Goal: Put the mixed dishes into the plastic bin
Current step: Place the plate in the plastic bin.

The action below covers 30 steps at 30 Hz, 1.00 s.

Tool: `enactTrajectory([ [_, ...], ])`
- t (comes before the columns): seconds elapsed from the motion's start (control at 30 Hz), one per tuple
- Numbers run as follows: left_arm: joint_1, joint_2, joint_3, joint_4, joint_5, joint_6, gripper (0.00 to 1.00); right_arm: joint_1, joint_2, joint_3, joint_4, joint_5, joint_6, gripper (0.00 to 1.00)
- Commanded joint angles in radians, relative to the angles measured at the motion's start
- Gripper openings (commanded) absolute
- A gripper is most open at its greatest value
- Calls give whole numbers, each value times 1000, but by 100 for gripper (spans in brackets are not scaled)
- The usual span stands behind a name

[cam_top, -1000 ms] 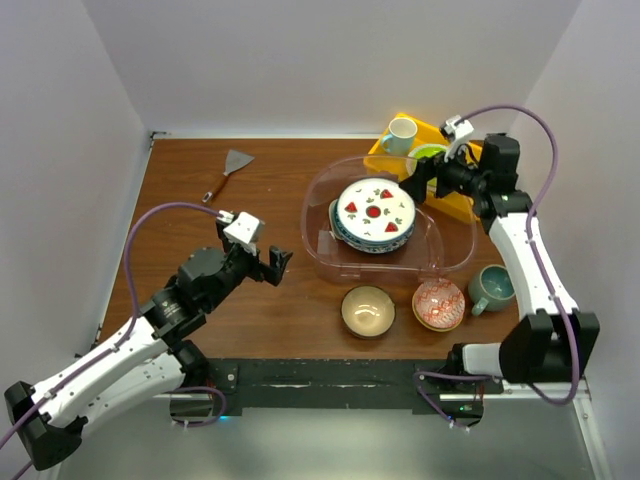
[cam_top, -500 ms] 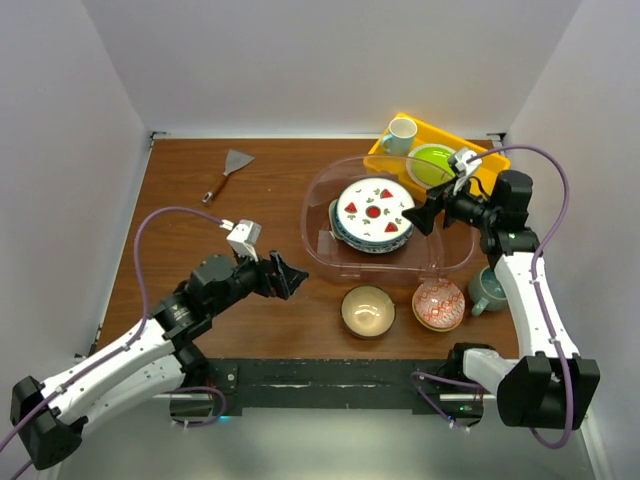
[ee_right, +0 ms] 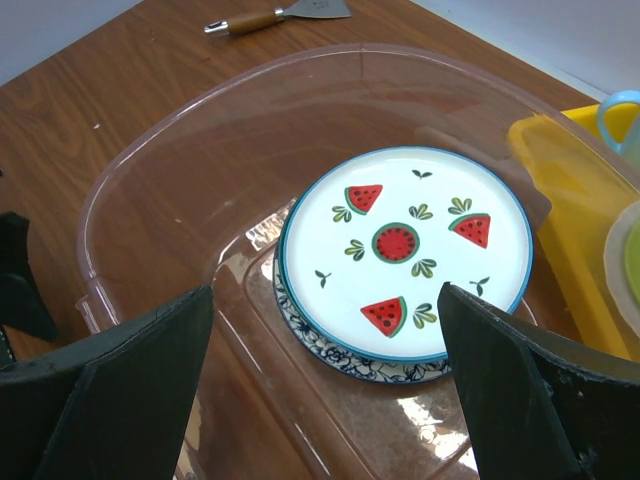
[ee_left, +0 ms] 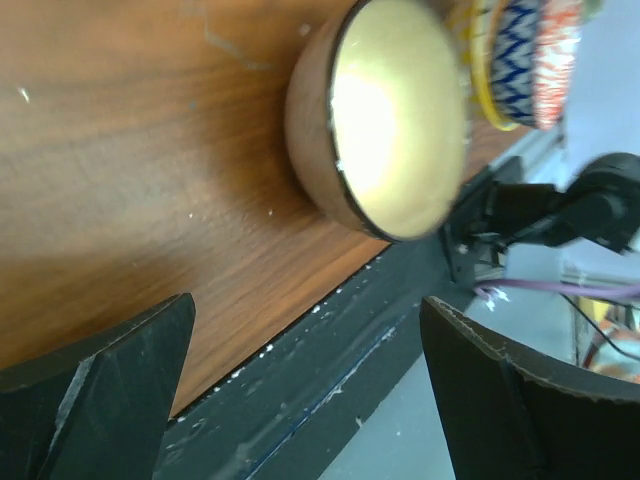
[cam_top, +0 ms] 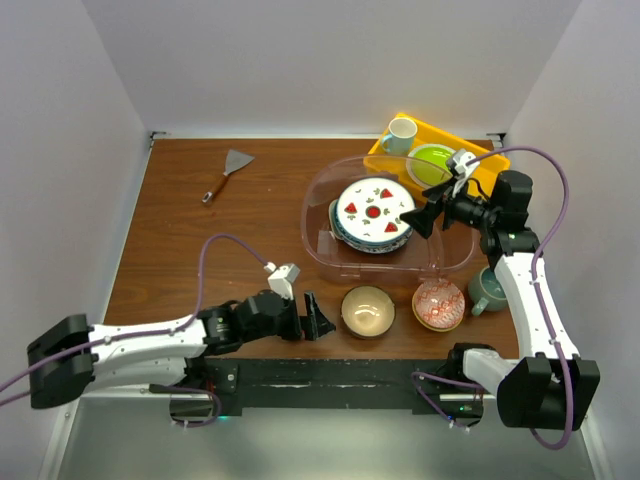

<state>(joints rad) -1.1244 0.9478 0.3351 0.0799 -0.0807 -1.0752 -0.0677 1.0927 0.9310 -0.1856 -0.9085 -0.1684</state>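
The clear plastic bin [cam_top: 455, 255] [ee_right: 150, 170] holds a stack of plates; the white watermelon plate [cam_top: 375, 211] [ee_right: 405, 250] lies on top of a blue floral one [ee_right: 330, 345]. On the table in front of the bin stand the tan bowl [cam_top: 367, 309] [ee_left: 385, 115], the red-patterned bowl [cam_top: 438, 303] [ee_left: 530, 55] and the grey-teal mug [cam_top: 492, 287]. My left gripper [cam_top: 320, 322] [ee_left: 305, 400] is open, low over the table's near edge just left of the tan bowl. My right gripper [cam_top: 418, 219] [ee_right: 325, 400] hangs open above the bin's right side.
A yellow tray [cam_top: 470, 150] behind the bin carries a lime-green plate [cam_top: 432, 164] and a white mug [cam_top: 401, 134]. A scraper with a wooden handle [cam_top: 226, 173] [ee_right: 275, 15] lies at the far left. The black front rail [ee_left: 330, 380] runs under my left fingers.
My left arm has swept down and to the right, from mid-table to the near edge beside the tan bowl. My right gripper came back from the tray to over the bin, then held.
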Motion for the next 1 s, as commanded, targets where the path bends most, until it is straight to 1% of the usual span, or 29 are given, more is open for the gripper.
enactTrajectory([
  [0.0, -92, 140, 160, -43, -210, -166, 100, -4, -24, 28, 6, -17, -25, 98],
  [0.03, -115, 193, 188, -122, -231, -189, 100, -4, -28, 28, 8, -15, -25, 98],
  [0.07, -121, 218, 215, -156, -247, -227, 100, -4, -28, 28, 9, -18, -23, 98],
  [0.13, -144, 281, 284, -228, -284, -255, 98, -4, -33, 22, 14, -21, -17, 98],
  [0.23, -172, 319, 324, -250, -321, -279, 97, -4, -33, 23, 18, -27, -13, 98],
  [0.27, -173, 325, 331, -264, -339, -307, 94, -4, -30, 23, 18, -29, -13, 98],
  [0.3, -175, 344, 355, -293, -349, -324, 88, -4, -30, 23, 20, -30, -13, 98],
  [0.33, -175, 356, 372, -354, -355, -339, 87, -4, -28, 23, 20, -29, -13, 98],
  [0.37, -175, 371, 392, -389, -372, -365, 82, -4, -27, 23, 18, -30, -11, 98],
  [0.4, -175, 403, 435, -422, -378, -376, 80, -6, -27, 23, 18, -32, -11, 98],
  [0.43, -175, 422, 456, -477, -383, -384, 79, -4, -25, 23, 18, -29, -11, 98],
  [0.47, -175, 437, 476, -497, -392, -393, 74, -4, -25, 23, 18, -27, -11, 98],
  [0.53, -175, 476, 519, -525, -401, -391, 73, -6, -24, 22, 18, -24, -11, 98],
  [0.57, -175, 485, 536, -525, -410, -391, 70, -6, -24, 22, 18, -24, -11, 98],
  [0.63, -175, 505, 547, -525, -421, -391, 70, -4, -22, 20, 20, -23, -11, 98],
  [0.7, -175, 525, 565, -534, -435, -393, 67, -4, -17, 19, 21, -21, -11, 98],
  [0.77, -175, 540, 581, -539, -439, -393, 57, -4, -14, 19, 21, -24, -11, 98],
  [0.83, -175, 565, 591, -558, -444, -404, 56, -4, -8, 20, 21, -24, -11, 98],
  [0.87, -175, 571, 597, -562, -445, -408, 52, -6, -8, 20, 20, -27, -11, 98],
  [0.9, -175, 586, 598, -556, -445, -410, 51, -4, -5, 20, 20, -27, -10, 98],
  [0.93, -175, 592, 598, -552, -441, -407, 47, -4, -5, 20, 20, -27, -11, 98],
  [0.97, -175, 598, 598, -546, -441, -405, 46, -4, -4, 20, 20, -29, -11, 98],
])
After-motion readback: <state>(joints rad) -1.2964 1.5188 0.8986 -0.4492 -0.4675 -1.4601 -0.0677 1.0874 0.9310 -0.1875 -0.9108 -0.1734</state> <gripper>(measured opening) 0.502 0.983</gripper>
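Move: The brown bowl is about 9 cm to the left hand's right and a couple of centimetres ahead, its middle some 5 cm below the open fingers. Some 16 cm further right of that bowl, nearly level with it, is the red-patterned bowl stack; the plastic bin's middle is roughly 22 cm ahead of the left hand and 14 cm to its right. From the right hand, the brown bowl is about 19 cm back, 9 cm left and 22 cm below. Straddling the near-left wall of the brown bowl, the left hand's fingers close from wide open to about half; whether they already touch the wall can't be told. The hand gets there by going some 4 cm right, then easing forward and down about 2 cm each, while the wrist turns roughly 30 degrees so the fingers point more steeply down and more forward. ##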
